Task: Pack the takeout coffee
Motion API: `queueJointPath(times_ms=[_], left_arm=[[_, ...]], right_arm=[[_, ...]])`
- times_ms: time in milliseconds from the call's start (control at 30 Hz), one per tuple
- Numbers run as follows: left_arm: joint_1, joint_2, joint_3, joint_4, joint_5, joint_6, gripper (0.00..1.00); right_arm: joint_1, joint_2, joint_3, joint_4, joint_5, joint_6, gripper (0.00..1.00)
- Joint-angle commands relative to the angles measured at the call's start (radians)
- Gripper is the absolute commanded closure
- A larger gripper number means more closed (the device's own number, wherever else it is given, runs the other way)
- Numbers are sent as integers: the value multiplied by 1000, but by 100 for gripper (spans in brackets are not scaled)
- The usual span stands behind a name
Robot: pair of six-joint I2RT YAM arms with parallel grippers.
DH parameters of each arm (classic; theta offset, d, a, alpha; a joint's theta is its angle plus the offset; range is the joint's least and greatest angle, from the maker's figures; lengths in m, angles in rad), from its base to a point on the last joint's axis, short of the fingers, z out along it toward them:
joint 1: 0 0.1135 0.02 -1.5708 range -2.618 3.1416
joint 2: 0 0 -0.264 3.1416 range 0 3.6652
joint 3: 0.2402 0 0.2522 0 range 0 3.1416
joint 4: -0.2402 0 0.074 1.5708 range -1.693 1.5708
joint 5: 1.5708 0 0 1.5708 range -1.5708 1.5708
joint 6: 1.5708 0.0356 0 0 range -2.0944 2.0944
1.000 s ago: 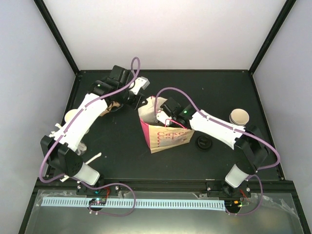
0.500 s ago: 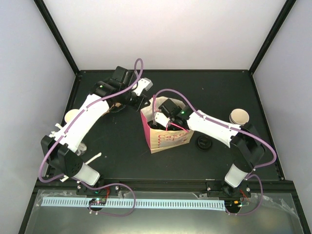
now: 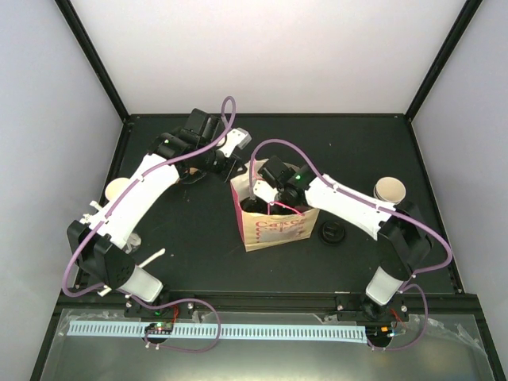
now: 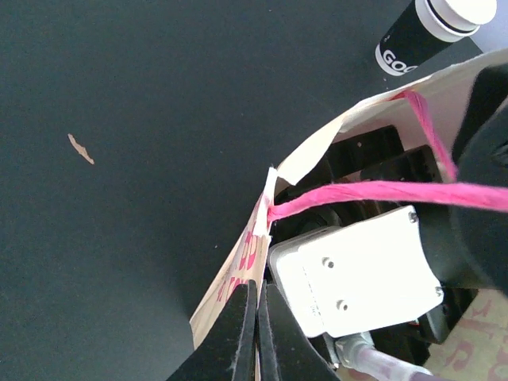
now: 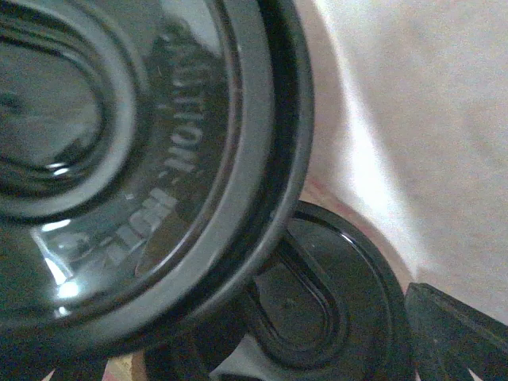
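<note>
A brown paper bag point(image 3: 278, 228) with pink print stands mid-table, its mouth up. My left gripper point(image 3: 232, 158) is at the bag's back-left corner, jaws pressed together on the bag's rim point(image 4: 252, 252) beside the pink handle point(image 4: 357, 194). My right gripper point(image 3: 265, 195) reaches down into the bag. There it looks onto two black round lids, one large and close point(image 5: 119, 159), one lower point(image 5: 333, 302). One finger point(image 5: 456, 333) shows far to the right, against the lower lid's edge. A takeout coffee point(image 3: 390, 190) with a cream top and black side point(image 4: 429, 30) stands right of the bag, another point(image 3: 117, 190) at far left.
A loose black lid point(image 3: 331, 232) lies on the table just right of the bag. A white stick point(image 3: 151, 258) and a clear plastic piece point(image 3: 132, 238) lie near the left arm's base. A small brown scrap point(image 4: 80, 148) lies on the dark tabletop.
The right arm has pushed back and left, sinking its gripper deeper into the bag. The bag's mouth now stands more upright. The left gripper has shifted slightly with the rim.
</note>
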Motion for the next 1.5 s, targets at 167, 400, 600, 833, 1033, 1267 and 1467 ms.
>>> queueJointPath(times_ms=[167,400,600,833,1033,1267,1467], left_arm=[[-2,-24,24,9,-34,13,98],[-2,-26,25,16,-52,9,98],[4,-19,41,24,-109,-18,99],[39,14,80,29,-129,-62,98],[66,50,141,39,-157,-102,98],[83,85,176,36,-180,-127,79],[84,23,185,16,-219,-140,42]], right_arm=[[-2,-104,145,-44,-21,80,0],[-2,-141,273,-62,-26,145,0],[-2,-204,347,-33,-19,203,0],[-3,-255,408,-12,70,283,0],[-21,-300,401,3,206,373,0],[-47,-314,431,-79,333,452,0],[-46,-400,384,-91,317,515,0]])
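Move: The left hand already pinches the paper bag's left rim; the bag's middle lies about 8 cm right, 6 back and 14 below. The right hand is down inside, open: the bag's middle sits roughly 2 cm left, 1 back, 1 above it, a second cup 8 cm left, level, 4 lower, and the spare lid on the table 16 right, 5 back, 10 below. The cup carrier is some 18 left of the left hand, 8 ahead, 25 below. Straight up some 26 cm, the right hand leaves the cup between its wide-open fingers and clears the bag, tipping up from straight down, then swings about 8 cm right and turns clockwise above the right rim. The left hand, its fingers still on the rim, draws the bag forward and a little left, turning counter-clockwise, then opens about halfway to let go. ##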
